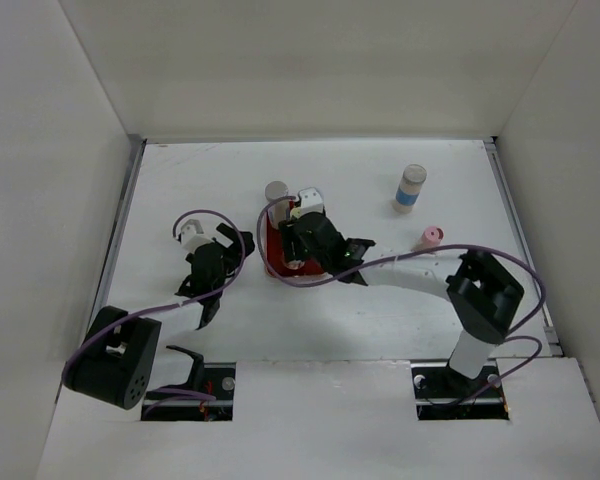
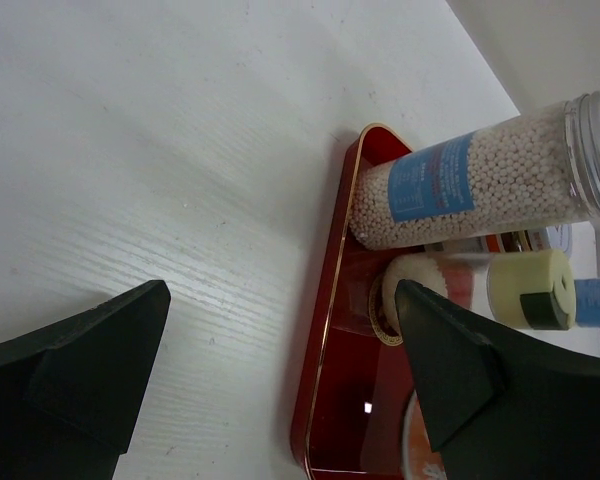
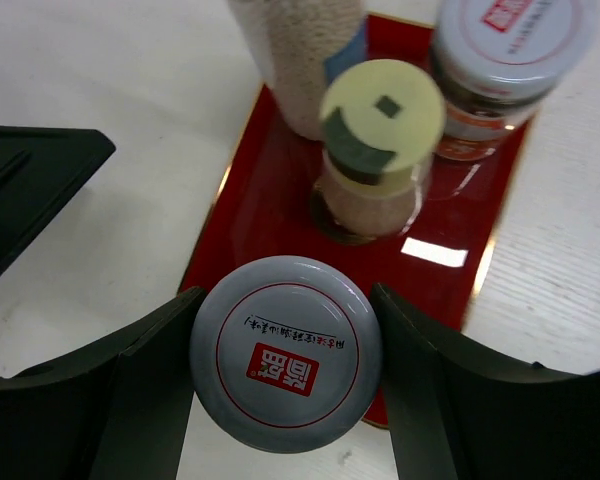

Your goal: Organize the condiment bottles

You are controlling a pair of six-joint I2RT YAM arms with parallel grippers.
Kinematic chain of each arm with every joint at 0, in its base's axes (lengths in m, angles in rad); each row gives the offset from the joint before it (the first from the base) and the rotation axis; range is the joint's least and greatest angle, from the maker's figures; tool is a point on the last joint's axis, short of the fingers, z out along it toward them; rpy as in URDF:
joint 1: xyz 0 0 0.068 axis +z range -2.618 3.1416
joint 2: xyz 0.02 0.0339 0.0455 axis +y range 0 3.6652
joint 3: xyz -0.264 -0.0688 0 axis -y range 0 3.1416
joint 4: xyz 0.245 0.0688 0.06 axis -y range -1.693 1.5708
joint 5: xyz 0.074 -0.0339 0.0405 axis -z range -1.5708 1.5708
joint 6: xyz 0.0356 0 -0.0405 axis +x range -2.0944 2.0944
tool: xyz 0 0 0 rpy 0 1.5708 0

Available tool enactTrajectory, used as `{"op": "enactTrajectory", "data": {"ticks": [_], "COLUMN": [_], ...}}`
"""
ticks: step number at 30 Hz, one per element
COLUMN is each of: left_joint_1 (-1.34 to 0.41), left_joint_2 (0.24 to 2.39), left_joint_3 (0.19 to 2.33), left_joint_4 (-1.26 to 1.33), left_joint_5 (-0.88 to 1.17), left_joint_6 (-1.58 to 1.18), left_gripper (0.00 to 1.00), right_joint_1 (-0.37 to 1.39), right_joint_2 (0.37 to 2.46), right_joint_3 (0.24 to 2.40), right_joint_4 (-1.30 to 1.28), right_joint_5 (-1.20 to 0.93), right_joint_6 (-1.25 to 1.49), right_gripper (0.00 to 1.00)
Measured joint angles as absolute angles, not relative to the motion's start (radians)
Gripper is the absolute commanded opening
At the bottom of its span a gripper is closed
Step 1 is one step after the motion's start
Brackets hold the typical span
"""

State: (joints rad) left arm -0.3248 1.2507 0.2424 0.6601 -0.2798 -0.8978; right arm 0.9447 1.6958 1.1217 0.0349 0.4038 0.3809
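My right gripper (image 3: pixel 285 350) is shut on a white-capped condiment bottle (image 3: pixel 285 352), one finger pressed against each side of the cap. It hangs over the near end of the red tray (image 3: pixel 250 200). Further along the tray stand a yellow-capped bottle (image 3: pixel 382 120), a tall bottle of white beads (image 3: pixel 300 60) and another white-capped bottle (image 3: pixel 508 40). My left gripper (image 2: pixel 280 300) stands open just left of the tray (image 2: pixel 325 330), holding nothing. The beads bottle (image 2: pixel 470 185) has a blue label and a silver cap. From above, only the left gripper is beside the tray (image 1: pixel 272 262).
A blue-labelled bottle (image 1: pixel 411 188) stands alone on the table at the back right. A pink-capped bottle (image 1: pixel 431 237) lies nearer, to its right. White walls enclose the table on three sides. Purple cables loop off both arms.
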Motion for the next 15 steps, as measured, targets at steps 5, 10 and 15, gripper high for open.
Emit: {"op": "enactTrajectory", "data": {"ticks": [5,10,15], "left_joint_1": [-0.314,-0.311,-0.308], "left_joint_2": [1.235,1.225,1.223], "left_joint_3": [0.242,0.242,0.241], "left_joint_4": [0.662,0.662,0.662], "left_joint_5": [-0.281,-0.281,-0.281], "left_joint_6": [-0.899,-0.905,-0.907], "left_gripper": [1.0,1.0,1.0], "right_joint_1": [0.947,0.941,0.94], "right_joint_2": [1.814,1.908,1.946], "right_joint_3": [1.209,1.287,1.333], "right_joint_4": [0.038,0.039,0.058], "right_joint_5": [0.382,0.379,0.384], "right_joint_6": [0.377,0.366,0.353], "right_gripper": [0.5,0.5,0.53]}}
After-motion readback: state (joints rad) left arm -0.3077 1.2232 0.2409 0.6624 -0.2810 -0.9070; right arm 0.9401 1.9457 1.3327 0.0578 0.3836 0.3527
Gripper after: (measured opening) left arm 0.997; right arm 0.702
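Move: The right hand holds the grey-lidded jar. Its place, the empty near-left corner of the red tray, lies about 3 cm ahead, 5 cm left and 8 cm down. The yellow-lidded shaker stands some 9 cm ahead and 1 cm right, the white-bead bottle 13 cm ahead and 4 cm left, the other grey-lidded jar 14 cm ahead and 4 cm right. From the left hand that corner is level, about 13 cm right and 4 cm below. Leftward, forward and down at once, the right hand carries the gripped jar some 6 cm across the tray towards its near-left corner, in front of the bead bottle and beside the shaker. It sinks about 3 cm early on, then runs nearly level as it slows. The wrist scarcely turns, and the fingers keep their hold. ##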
